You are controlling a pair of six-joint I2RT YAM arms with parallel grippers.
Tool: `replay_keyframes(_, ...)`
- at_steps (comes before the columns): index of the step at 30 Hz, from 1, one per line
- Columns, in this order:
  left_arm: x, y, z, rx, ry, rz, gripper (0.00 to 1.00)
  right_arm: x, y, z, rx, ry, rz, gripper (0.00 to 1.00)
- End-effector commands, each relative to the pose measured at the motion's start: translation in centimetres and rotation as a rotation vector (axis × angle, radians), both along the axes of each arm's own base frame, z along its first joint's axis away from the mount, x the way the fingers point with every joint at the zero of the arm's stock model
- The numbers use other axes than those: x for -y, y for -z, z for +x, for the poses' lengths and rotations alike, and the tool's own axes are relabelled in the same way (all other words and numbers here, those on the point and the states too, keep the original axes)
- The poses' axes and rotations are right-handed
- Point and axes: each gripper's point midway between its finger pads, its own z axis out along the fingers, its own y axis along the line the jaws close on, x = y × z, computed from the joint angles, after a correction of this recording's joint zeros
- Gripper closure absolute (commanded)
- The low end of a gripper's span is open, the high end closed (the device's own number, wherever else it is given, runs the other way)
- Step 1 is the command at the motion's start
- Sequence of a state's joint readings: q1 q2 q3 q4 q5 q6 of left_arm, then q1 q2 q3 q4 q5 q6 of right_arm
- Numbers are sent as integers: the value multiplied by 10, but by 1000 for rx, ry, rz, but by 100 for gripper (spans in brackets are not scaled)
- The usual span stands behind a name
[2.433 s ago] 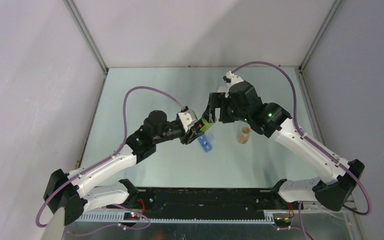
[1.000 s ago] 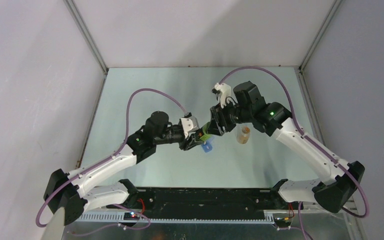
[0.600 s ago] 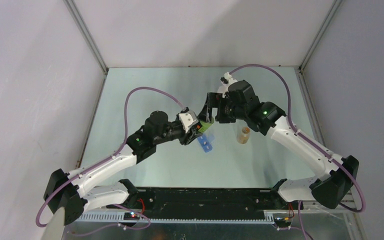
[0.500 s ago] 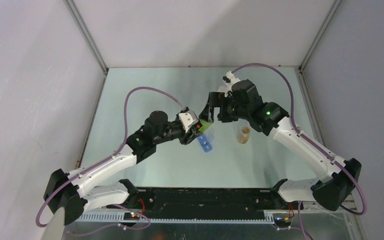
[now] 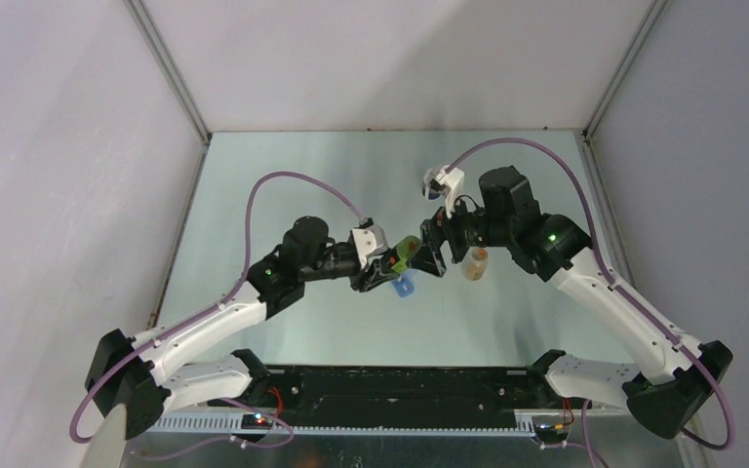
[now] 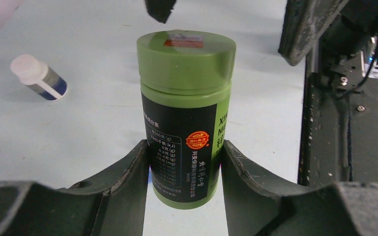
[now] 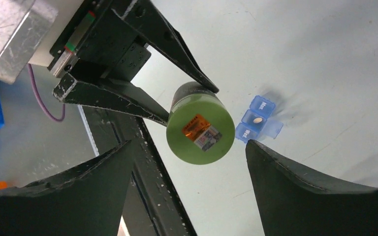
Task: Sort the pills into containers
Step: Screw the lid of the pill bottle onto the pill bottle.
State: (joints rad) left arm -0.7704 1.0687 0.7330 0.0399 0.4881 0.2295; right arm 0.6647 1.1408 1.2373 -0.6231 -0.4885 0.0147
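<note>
My left gripper [image 6: 184, 145] is shut on a green pill bottle [image 6: 186, 98] with a black label, gripping its lower body; the green cap is on. In the top view the bottle [image 5: 407, 248] hangs tilted above the table, cap toward my right gripper [image 5: 431, 255]. That gripper stands open and faces the cap [image 7: 200, 129], with its fingers wide on either side and not touching it. A blue pill organizer [image 7: 258, 119] lies on the table just beyond the bottle, one compartment open with a pale pill in it. It also shows under the bottle in the top view as the blue organizer [image 5: 405, 286].
A clear bottle of amber pills [image 5: 475, 261] stands on the table right of the organizer, under my right arm. A small white-capped bottle with a blue band [image 6: 38, 78] stands upright. The black rail [image 5: 400, 380] runs along the near edge.
My right gripper stayed open by the bottle's cap and turned. The left gripper kept its hold on the bottle.
</note>
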Motion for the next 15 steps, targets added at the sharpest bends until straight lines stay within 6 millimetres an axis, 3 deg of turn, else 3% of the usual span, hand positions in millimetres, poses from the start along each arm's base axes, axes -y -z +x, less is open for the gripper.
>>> replay_keyframes(1, 7, -30, -18, 76, 135, -47, 100, -7, -2, -11, 95, -139, -13, 15)
replay_keyframes(7, 8, -33, -25, 89, 174, -54, 100, -14, 6, -12, 92, -152, -45, 26)
replay_keyframes(12, 8, -33, -26, 90, 184, -57, 100, -19, 11, -8, 60, -133, -51, 30)
replay_keyframes(15, 8, -34, -26, 93, 180, -58, 100, -20, 11, -5, 45, -104, -48, 41)
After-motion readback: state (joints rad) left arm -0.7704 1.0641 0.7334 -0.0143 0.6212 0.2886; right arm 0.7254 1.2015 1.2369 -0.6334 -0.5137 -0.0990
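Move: The green bottle's lid lies about 3 cm to the right hand's left, 1 cm ahead and 2 cm below it. The pill box is on the table some 7 cm ahead of the right hand and 3 cm left; the brown jar is 12 cm ahead and 11 cm right, both roughly 20 cm lower. From the left hand, gripping the bottle's body, the lid is about 5 cm above, 1 cm ahead and 2 cm right. Without yet gripping the lid, the right fingers come down around it for another twist: the hand sinks about 2 cm and goes nearly as far left, easing back 1 cm, while the open fingers narrow by about a quarter. The left hand keeps its grip on the bottle, carrying it back about 2.5 cm and turning it slightly clockwise. ##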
